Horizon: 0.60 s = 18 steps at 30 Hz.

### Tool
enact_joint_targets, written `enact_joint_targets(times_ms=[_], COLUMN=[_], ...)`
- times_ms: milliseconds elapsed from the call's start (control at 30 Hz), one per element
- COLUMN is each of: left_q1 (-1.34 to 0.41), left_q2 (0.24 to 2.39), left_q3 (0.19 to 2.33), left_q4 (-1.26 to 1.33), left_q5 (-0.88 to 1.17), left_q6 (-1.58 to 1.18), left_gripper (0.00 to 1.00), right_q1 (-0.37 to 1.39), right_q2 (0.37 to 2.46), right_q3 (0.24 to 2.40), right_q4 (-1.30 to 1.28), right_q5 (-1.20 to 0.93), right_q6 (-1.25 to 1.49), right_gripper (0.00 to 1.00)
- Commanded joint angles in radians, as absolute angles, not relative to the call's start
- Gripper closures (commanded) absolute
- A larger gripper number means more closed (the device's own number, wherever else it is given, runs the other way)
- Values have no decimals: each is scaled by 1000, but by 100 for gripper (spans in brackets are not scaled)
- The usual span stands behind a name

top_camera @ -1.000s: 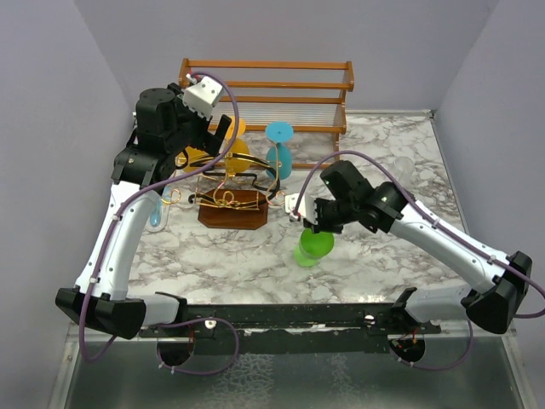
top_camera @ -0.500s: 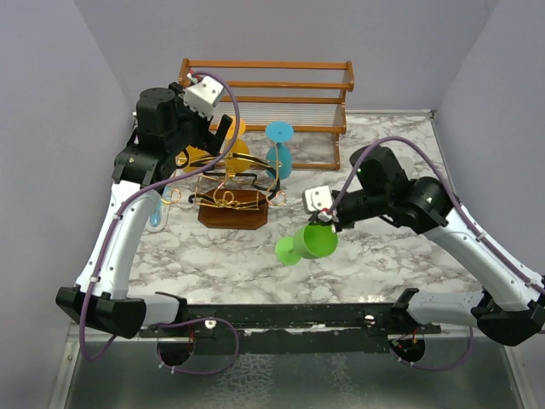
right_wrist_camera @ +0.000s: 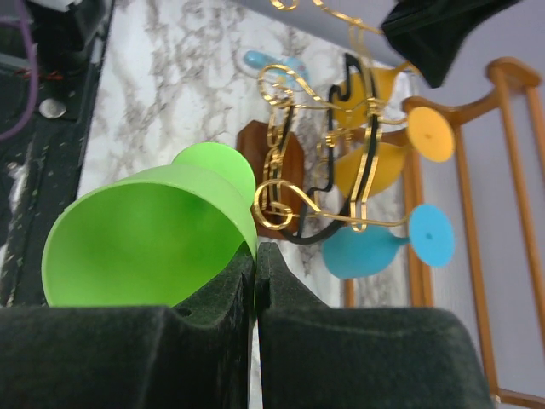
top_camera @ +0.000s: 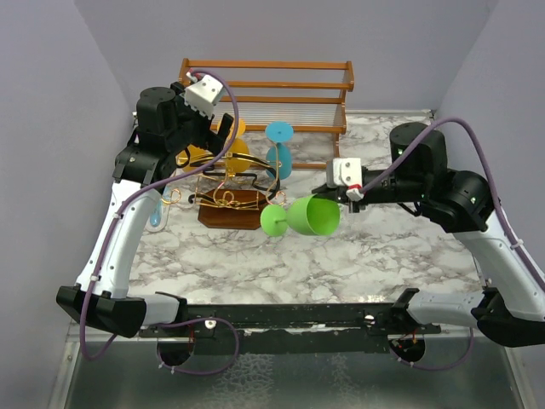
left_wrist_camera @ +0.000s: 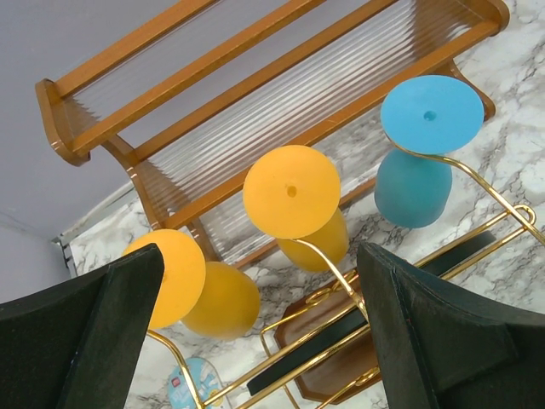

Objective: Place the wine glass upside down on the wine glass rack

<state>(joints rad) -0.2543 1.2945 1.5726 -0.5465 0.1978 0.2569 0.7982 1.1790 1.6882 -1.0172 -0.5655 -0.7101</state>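
The green wine glass (top_camera: 304,217) hangs above the table on its side, foot (top_camera: 272,220) pointing left at the wine glass rack (top_camera: 232,209). My right gripper (top_camera: 341,203) is shut on the bowl's rim (right_wrist_camera: 243,223), one finger inside the bowl and one outside. In the right wrist view the right gripper (right_wrist_camera: 255,252) faces the rack's gold curls (right_wrist_camera: 294,204). My left gripper (top_camera: 217,129) is raised over the rack's back left, open, with nothing between its fingers. The left wrist view looks past that gripper (left_wrist_camera: 260,256) down onto the rack (left_wrist_camera: 341,285).
Two orange glasses (left_wrist_camera: 294,200) (left_wrist_camera: 183,281) and a blue one (left_wrist_camera: 426,145) hang upside down on the rack. The two-tier wooden shelf (top_camera: 272,94) stands behind it against the wall. A small clear item with a blue label (top_camera: 157,217) lies left of the rack.
My right gripper has lifted the green glass off the table and tipped it from foot-down to lying sideways, foot toward the rack. The left arm has not moved.
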Motion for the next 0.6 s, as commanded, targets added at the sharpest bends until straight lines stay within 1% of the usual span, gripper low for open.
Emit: enact_joint_targets(times_ms=[0,133,367,433,567], left_q1=[-245,-243,-235,-230,-216], left_q2=[1294,1291,1279,1278,1278], left_q3=[1603,1606,1594,1587,1576], left_q4=[-512,-507,-474,-460,-413], left_q5=[245,287,435,494,629], left_q6=[213,162,13,-32,-146], left_gripper=[1,1,1,3,6], right_q1=[794,794,794,795,794], right_q2=[1166,1179,1234,1243,1261], right_q3=[1743,1762,1766,1759,1752], right_q4=[-845,-724,-549,-523,-499], right_q5=[-444,-305,56,114,164], right_q6=[-615,-546,-403,-378,-349], right_gripper=[99,99,99,99,99])
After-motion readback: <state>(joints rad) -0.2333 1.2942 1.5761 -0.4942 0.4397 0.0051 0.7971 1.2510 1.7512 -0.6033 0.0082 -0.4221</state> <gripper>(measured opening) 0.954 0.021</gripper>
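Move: The right hand already pinches the green wine glass by its rim. The wine glass rack lies about 14 cm ahead, 21 left and 22 below it; the hanging blue glass is 20 ahead, 10 left and 18 below, the middle yellow glass 20 ahead, 21 left and as low. From the empty, open left hand, the green glass is some 26 cm back, 20 right and 3 below. Right hand carries its glass 12 cm forward and 8 up, turning clockwise, as left shifts right towards it. ##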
